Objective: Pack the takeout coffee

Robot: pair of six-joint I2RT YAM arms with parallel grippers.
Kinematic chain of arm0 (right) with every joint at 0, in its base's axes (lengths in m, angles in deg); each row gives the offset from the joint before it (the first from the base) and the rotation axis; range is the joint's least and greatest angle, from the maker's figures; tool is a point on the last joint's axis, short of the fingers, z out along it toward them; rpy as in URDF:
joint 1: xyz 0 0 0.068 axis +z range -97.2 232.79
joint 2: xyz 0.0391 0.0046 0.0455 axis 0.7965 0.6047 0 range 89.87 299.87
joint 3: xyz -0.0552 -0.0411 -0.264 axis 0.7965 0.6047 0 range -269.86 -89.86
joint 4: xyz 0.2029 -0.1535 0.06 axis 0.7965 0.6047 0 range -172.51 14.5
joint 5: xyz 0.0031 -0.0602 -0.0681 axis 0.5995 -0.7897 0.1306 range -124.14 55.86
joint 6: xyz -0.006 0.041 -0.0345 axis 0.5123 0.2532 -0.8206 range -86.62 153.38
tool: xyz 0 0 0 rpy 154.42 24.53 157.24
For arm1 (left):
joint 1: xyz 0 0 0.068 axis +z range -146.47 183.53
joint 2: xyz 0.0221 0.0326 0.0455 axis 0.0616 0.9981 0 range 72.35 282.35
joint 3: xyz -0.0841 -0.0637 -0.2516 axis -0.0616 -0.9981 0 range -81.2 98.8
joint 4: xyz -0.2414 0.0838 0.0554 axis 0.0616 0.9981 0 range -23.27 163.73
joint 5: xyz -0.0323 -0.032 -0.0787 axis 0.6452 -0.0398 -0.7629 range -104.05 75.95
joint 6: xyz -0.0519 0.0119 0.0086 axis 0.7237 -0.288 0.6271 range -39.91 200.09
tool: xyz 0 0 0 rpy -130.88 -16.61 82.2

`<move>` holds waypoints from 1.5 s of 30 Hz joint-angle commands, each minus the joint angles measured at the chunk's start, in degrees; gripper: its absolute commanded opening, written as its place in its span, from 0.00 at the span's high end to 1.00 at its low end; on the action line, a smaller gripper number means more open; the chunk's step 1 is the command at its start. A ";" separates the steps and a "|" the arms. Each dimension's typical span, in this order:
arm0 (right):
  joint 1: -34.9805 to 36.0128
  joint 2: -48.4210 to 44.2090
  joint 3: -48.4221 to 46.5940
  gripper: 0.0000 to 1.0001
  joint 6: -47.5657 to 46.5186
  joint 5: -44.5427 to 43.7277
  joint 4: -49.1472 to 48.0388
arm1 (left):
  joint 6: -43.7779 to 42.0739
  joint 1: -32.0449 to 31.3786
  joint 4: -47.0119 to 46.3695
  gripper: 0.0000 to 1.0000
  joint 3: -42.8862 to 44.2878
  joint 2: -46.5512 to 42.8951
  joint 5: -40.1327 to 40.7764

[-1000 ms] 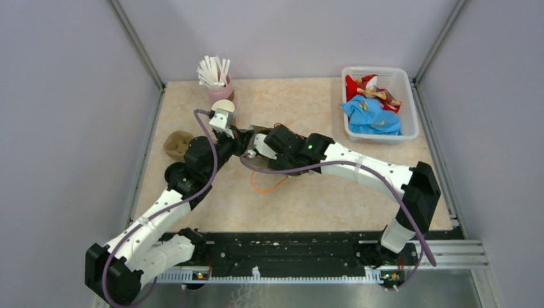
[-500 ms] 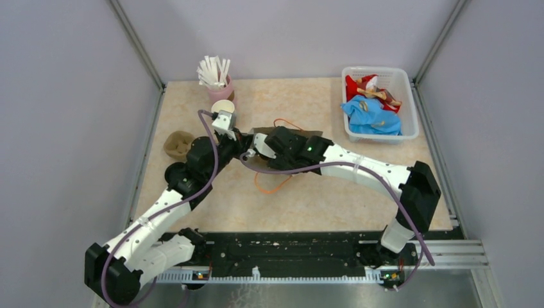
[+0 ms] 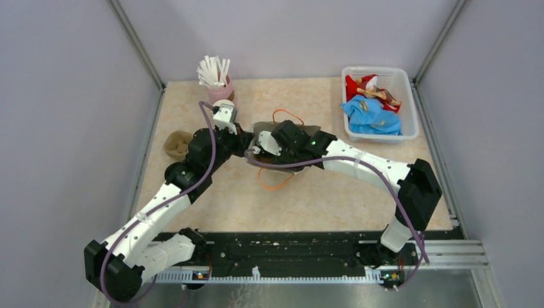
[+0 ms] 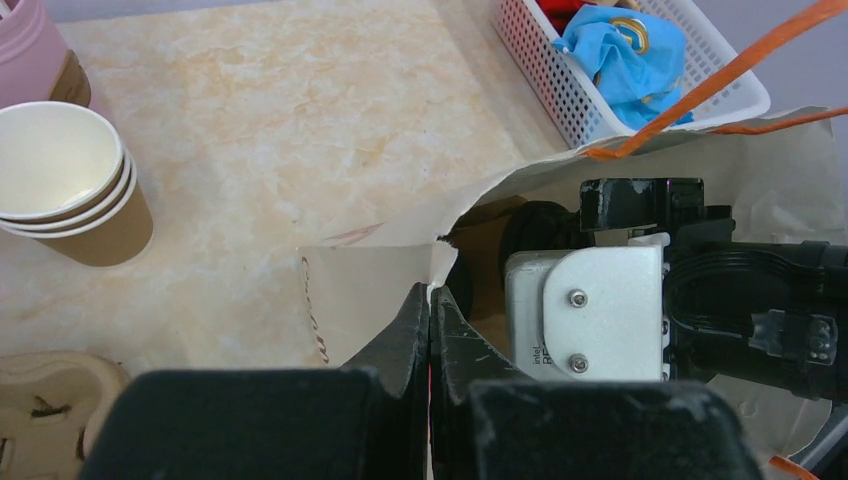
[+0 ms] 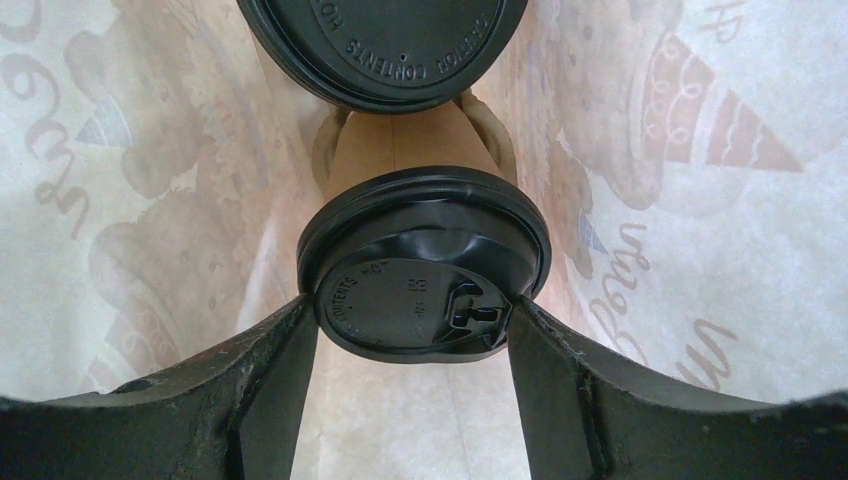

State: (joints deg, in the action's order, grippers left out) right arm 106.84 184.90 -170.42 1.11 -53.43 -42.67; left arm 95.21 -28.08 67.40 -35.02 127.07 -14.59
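Observation:
In the right wrist view I am looking into the paper bag. A brown takeout coffee cup with a black lid sits between my right gripper's fingers, which press on both sides of the lid. A second lidded cup stands just beyond it. My left gripper is shut on the torn rim of the bag, holding its mouth wide. In the top view the bag lies mid-table, and the right wrist reaches into it, so the cups are hidden.
A stack of lidless cups and a pink cup of straws stand at the back left. A brown pulp carrier lies left of the left arm. At the back right is a white basket of cloths. Orange bag handles loop nearby.
Both wrists are about where they were, and so is the bag. Its orange handle now shows behind the right wrist.

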 commanded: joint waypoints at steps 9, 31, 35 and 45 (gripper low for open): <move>-4.21 4.85 -6.36 0.34 0.81 16.65 6.47 | 3.14 -0.21 7.89 1.00 8.09 3.53 2.48; -6.14 10.41 -15.23 0.13 6.31 21.91 7.78 | 6.36 1.55 21.74 1.00 16.03 10.86 9.76; -6.08 9.93 -17.61 0.03 8.22 20.90 8.88 | 7.34 1.79 23.78 1.00 17.31 12.11 9.94; -4.82 6.75 -19.42 0.01 13.11 20.75 12.98 | 9.06 1.89 23.52 1.00 17.05 12.11 7.60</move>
State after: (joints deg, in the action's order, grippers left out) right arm 100.89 194.62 -188.21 11.42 -33.89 -31.48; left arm 103.16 -26.51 88.18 -18.59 138.65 -5.54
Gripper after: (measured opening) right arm 0.985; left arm 0.006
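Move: The lidded coffee cup between the right fingertips sits tilted in the paper bag, its middle about 3 cm left, 1 cm ahead and 4 cm below the right hand. Another lidded cup is roughly 8 cm left of that hand, level fore-and-aft, 6 cm down. From the left hand, pinching the bag's left rim, the tilted cup is about 7 cm right, 1 cm ahead, 15 cm below; the paper cup stack is some 10 cm ahead, 9 cm left, 21 cm below. The tilted cup is let go inside the bag: the right hand first sinks about 2 cm, its fingers swinging some 20 degrees to point steeper and farther left, then opens wide off the lid and rises again, working 4 cm left overall. The left hand keeps its pinch on the rim and draws it about 3 cm forward and 2 cm left, sinking slightly while tipping down and turning counter-clockwise. ##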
